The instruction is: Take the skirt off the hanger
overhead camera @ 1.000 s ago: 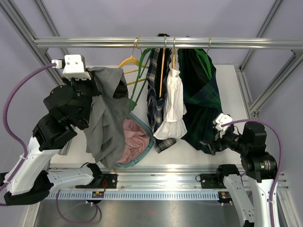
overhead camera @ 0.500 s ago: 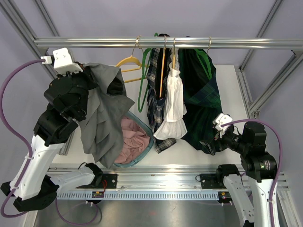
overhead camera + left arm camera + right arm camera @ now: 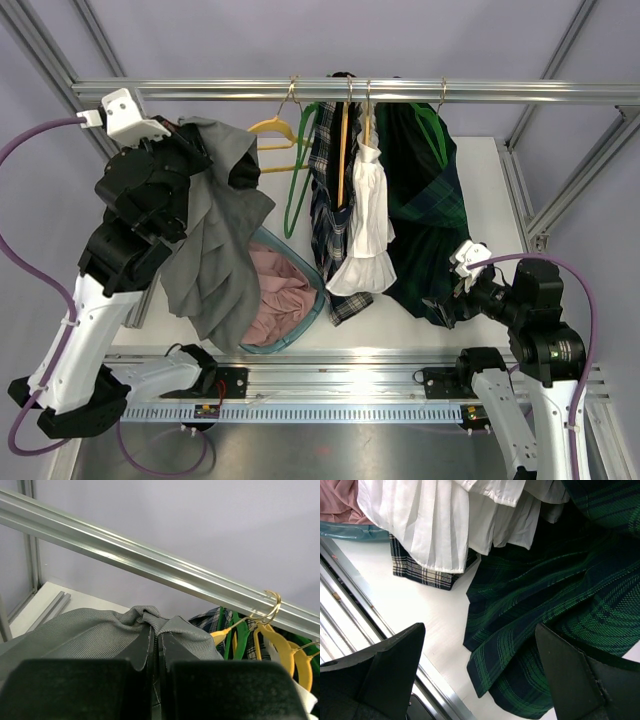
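Observation:
My left gripper [image 3: 156, 635] is shut on a bunched fold of the grey skirt [image 3: 90, 635]. In the top view the gripper [image 3: 188, 145] holds the skirt [image 3: 210, 250] up at the left, just under the rail [image 3: 200, 90], and the cloth hangs down to the right of the arm. A bare yellow hanger [image 3: 272, 128] and a green hanger [image 3: 297, 190] hang on the rail beside the skirt. I cannot tell whether the skirt's edge still touches the yellow hanger. My right gripper [image 3: 480, 627] is open and empty above the hem of a dark green plaid skirt [image 3: 560, 605]; it shows at the right of the top view [image 3: 455, 290].
A teal basket [image 3: 318, 300] with pink cloth [image 3: 275, 290] stands under the grey skirt. A blue plaid skirt [image 3: 325, 190], a white pleated skirt [image 3: 368, 220] and the green plaid skirt [image 3: 425, 200] hang on the rail. Frame posts stand at both sides.
My left arm has moved the grey skirt a little toward the rail. The green hanger has swung. The right arm has not moved.

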`<action>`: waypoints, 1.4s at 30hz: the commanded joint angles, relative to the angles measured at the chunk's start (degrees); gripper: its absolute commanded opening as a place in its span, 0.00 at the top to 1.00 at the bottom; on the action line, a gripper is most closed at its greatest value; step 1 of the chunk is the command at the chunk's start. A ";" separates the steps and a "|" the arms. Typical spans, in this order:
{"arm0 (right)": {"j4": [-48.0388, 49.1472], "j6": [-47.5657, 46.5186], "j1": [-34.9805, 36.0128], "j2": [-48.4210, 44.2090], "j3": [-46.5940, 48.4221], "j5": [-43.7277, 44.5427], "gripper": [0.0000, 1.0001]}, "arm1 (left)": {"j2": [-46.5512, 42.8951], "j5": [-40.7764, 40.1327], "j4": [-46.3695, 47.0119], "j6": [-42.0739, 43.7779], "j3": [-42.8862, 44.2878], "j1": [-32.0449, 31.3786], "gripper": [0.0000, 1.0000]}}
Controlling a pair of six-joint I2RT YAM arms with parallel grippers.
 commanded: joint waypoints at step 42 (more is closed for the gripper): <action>1.89 0.12 -0.39 -0.36 -0.29 0.08 0.01 | -31.00 20.65 -11.54 -27.15 -47.78 1.51 0.97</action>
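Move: The left hand, still pinching the bunched grey skirt, is high beside the rail. The teal basket with the pink dress lies about 45 cm below it, some 6 cm back and 7 cm to its right. The rail runs about 7 cm ahead and 5 cm higher; the freed yellow hanger is roughly 15 cm to the right and 5 cm ahead at about hand height. From the idle right hand, the basket is around 40 cm left, 8 cm ahead and 20 cm lower. The left hand carries the pinched grey skirt down some 26 cm towards the basket, dropping fast and almost straight at first, then drawing back about 8 cm as the descent slows, before sinking again. On the way the fingertips tip downward by some 25 degrees and the hand rolls left side down and turns a little clockwise, the fingers staying shut on the cloth. ##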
